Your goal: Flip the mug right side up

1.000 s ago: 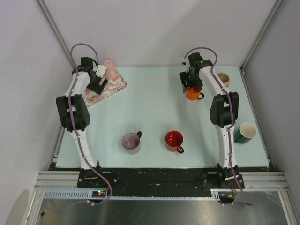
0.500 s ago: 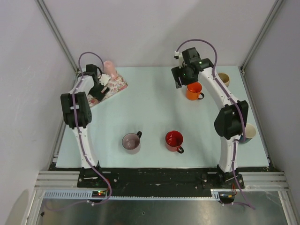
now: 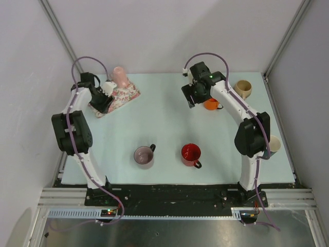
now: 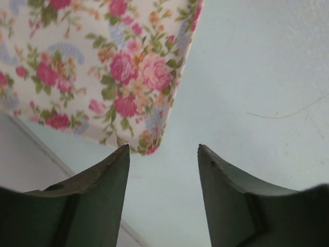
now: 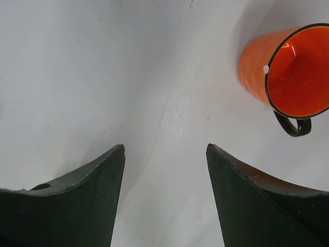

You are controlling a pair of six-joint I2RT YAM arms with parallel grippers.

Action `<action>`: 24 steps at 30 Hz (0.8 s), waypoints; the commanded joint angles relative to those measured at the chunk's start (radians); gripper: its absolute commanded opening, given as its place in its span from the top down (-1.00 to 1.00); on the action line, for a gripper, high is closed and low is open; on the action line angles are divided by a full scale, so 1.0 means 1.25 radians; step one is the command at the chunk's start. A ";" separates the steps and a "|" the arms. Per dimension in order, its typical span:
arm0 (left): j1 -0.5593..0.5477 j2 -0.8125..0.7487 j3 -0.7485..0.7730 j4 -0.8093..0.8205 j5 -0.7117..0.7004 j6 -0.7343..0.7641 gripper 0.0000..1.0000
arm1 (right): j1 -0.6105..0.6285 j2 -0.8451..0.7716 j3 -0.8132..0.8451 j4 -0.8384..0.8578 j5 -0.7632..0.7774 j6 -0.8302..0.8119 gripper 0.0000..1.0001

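An orange mug (image 3: 212,104) stands upright at the back right of the table, its open mouth (image 5: 295,72) facing up and its handle toward the right. My right gripper (image 3: 193,98) hangs just left of it, open, with only bare table between its fingers (image 5: 165,148). A pink mug (image 3: 121,76) stands on the far corner of a floral mat (image 3: 126,94); I cannot tell which way up it is. My left gripper (image 3: 104,103) hovers over the mat's near-left corner (image 4: 149,146), open and empty (image 4: 163,149).
A grey-purple mug (image 3: 144,156) and a red mug (image 3: 190,153) stand upright near the front middle. A tan mug (image 3: 243,87) sits at the back right. A teal mug (image 3: 272,144) shows partly behind the right arm. The table's left edge (image 4: 46,154) runs close to the mat.
The right gripper has lifted off the orange mug and shifted left, leaving it upright. The left gripper has drawn back from the pink mug to the mat's near-left corner, its jaws narrower.
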 commanded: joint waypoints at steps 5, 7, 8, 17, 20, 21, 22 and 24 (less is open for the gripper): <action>-0.075 0.112 0.055 -0.008 -0.059 0.106 -0.11 | 0.024 -0.090 -0.044 -0.005 0.034 -0.002 -0.39; -0.090 0.133 0.072 -0.009 -0.073 0.110 -0.14 | 0.027 -0.104 -0.061 -0.003 0.037 -0.002 -0.39; -0.095 0.147 0.087 -0.009 -0.077 0.104 -0.14 | 0.027 -0.109 -0.067 -0.004 0.039 -0.001 -0.39; -0.110 0.229 0.165 -0.025 -0.123 0.081 0.22 | 0.033 -0.164 -0.143 0.008 0.036 -0.007 -0.40; -0.114 0.227 0.157 -0.038 -0.122 0.098 0.78 | 0.033 -0.168 -0.148 0.008 0.040 -0.010 -0.39; -0.115 0.220 0.150 -0.043 -0.122 0.104 0.89 | 0.033 -0.168 -0.147 0.007 0.042 -0.011 -0.39; -0.115 0.213 0.137 -0.046 -0.123 0.108 0.94 | 0.033 -0.169 -0.146 0.005 0.043 -0.011 -0.39; -0.111 0.187 0.097 -0.051 -0.111 0.118 0.98 | 0.034 -0.170 -0.142 0.002 0.043 -0.013 -0.39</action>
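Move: The floral cloth's near right edge, where I will pinch, lies about 3 cm ahead of my left hand, 3 cm to its right and 8 cm below. The pink mug stands some 18 cm ahead and 9 cm right of this hand. From my right hand that edge is roughly 42 cm left, 5 cm ahead and 14 cm down; the orange mug is about 8 cm ahead and 9 cm right of it, 10 cm down. I sink my left hand about 7 cm towards the cloth while carrying it some 3 cm to the right, twisting slightly clockwise. Once down, I slide it 2 cm or so forward and shut the fingers, pinching the cloth's near right edge between the tips. Meanwhile my open, empty right hand draws back nearly 5 cm, away from the orange mug. ##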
